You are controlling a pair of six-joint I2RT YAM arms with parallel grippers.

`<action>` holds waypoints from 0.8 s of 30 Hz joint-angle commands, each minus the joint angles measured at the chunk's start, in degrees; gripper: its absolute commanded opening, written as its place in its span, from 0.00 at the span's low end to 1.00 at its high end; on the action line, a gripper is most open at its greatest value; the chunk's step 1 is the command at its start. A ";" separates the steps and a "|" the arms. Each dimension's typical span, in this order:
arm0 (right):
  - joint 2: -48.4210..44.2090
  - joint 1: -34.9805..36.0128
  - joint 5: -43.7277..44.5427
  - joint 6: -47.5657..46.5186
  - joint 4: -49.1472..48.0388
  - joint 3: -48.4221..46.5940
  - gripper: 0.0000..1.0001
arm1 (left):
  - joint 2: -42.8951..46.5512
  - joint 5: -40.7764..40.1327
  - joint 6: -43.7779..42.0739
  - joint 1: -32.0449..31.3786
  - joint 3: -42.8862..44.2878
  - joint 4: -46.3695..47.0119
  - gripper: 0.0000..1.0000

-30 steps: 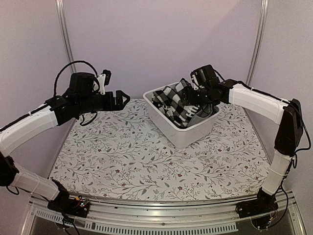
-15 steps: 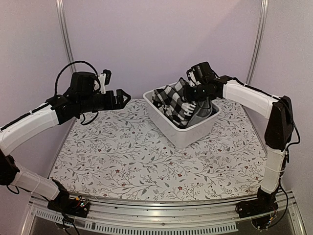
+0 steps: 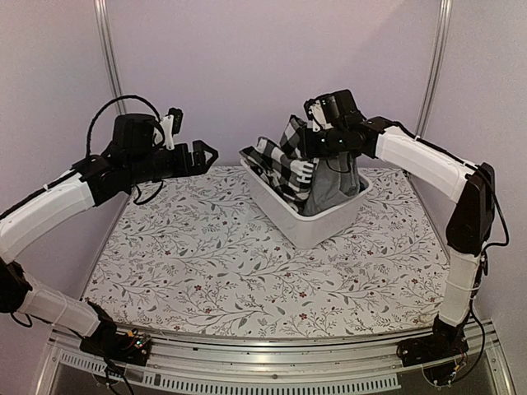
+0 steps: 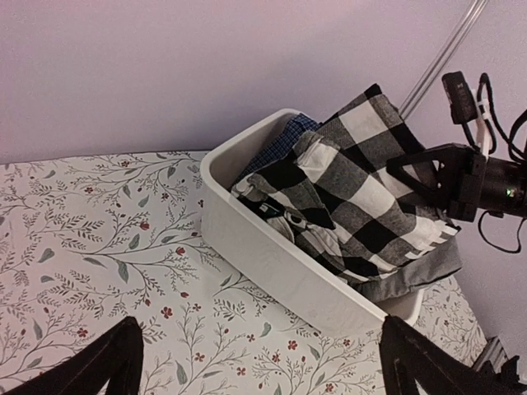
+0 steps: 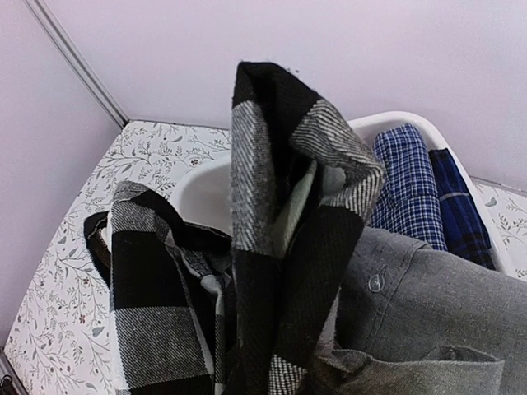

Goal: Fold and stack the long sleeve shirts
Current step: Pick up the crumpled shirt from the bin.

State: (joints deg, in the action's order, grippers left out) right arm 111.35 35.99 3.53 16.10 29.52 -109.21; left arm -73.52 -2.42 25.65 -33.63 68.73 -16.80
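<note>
The long sleeve shirts lie in a white bin (image 3: 284, 216). My right gripper (image 3: 311, 141) is shut on the black-and-white checked shirt (image 3: 290, 156) and holds a bunch of it up above the bin's rim, the rest trailing inside. In the right wrist view this checked cloth (image 5: 280, 247) hangs right in front and hides the fingers. A grey shirt (image 5: 428, 288) is bunched up beside it, and a blue checked shirt (image 5: 409, 185) lies at the bin's far side. My left gripper (image 3: 202, 156) hovers open over the table to the left of the bin, its fingers (image 4: 107, 362) holding nothing.
The bin (image 4: 272, 255) stands at an angle on the back right of the flowered tablecloth (image 3: 206, 255). Lilac walls with metal posts (image 3: 107, 58) close in the back and the sides.
My right gripper has shut on the checked shirt and risen toward the left, pulling the cloth up out of the bin, with grey cloth bunching beside it. The left arm has barely shifted.
</note>
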 commanded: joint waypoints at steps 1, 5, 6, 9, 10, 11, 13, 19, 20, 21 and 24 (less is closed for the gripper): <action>-7.04 1.26 1.00 -2.53 -9.28 -3.44 0.00 | 1.41 -1.78 -1.47 0.96 2.71 -0.49 1.00; -9.36 3.37 0.44 -3.79 -14.12 -3.64 0.00 | 2.08 -2.59 -2.24 1.48 3.46 -0.83 1.00; -9.95 4.13 0.57 -4.19 -15.20 -3.73 0.00 | 2.26 -2.68 -2.38 1.64 3.58 -0.86 1.00; -10.86 6.32 0.37 -5.48 -17.02 -5.17 0.00 | 3.07 -3.82 -2.58 1.96 4.06 -1.40 1.00; -10.91 7.02 -0.01 -5.67 -17.29 -5.82 0.00 | 3.60 -5.07 -2.51 1.98 4.23 -1.76 1.00; -10.96 7.79 -0.46 -5.96 -17.63 -6.37 0.00 | 4.25 -6.62 -2.52 1.92 4.34 -2.09 1.00; -11.24 9.38 -1.42 -5.94 -18.62 -6.83 0.00 | 5.82 -9.58 -3.10 2.00 4.60 -2.67 1.00; -10.36 16.15 -0.64 -8.67 -19.64 -10.94 0.00 | 10.63 -17.26 -4.84 2.30 5.56 -2.77 1.00; -10.10 17.12 -0.42 -9.03 -19.63 -11.89 0.00 | 11.23 -17.94 -4.91 2.33 5.50 -2.66 1.00; -9.75 18.00 -0.01 -9.50 -19.73 -12.55 0.00 | 11.80 -18.39 -5.16 2.26 5.39 -2.37 1.00; -9.11 18.99 -1.49 -9.11 -19.05 -12.53 0.00 | 12.53 -18.85 -5.28 2.42 5.07 -2.23 1.00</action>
State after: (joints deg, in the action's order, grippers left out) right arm 102.72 53.56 3.14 8.27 15.49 -118.74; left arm -61.82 -17.85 21.78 -31.92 73.25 -19.00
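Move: Behind the right hand, which already pinches the checked shirt, the open table lies about 22 cm back, 9 cm left and 28 cm below. The bin's middle is roughly 3 cm ahead, 2 cm right and 20 cm below it; the grey shirt, heaped in the bin, is about 9 cm right, 1 cm back and 14 cm below. From the left hand the same table spot lies some 11 cm back, 17 cm right and 32 cm below. Hoisting the checked shirt by its pinched fold, the right hand climbs about 22 cm out of the bin, at first nearly straight up, then also sweeping back and left towards the open table. Its fingers stay shut while the wrist tips the fingertips up and swings counter-clockwise. The empty, open left hand backs off up and left, away from the shirt, mostly in the second half. ##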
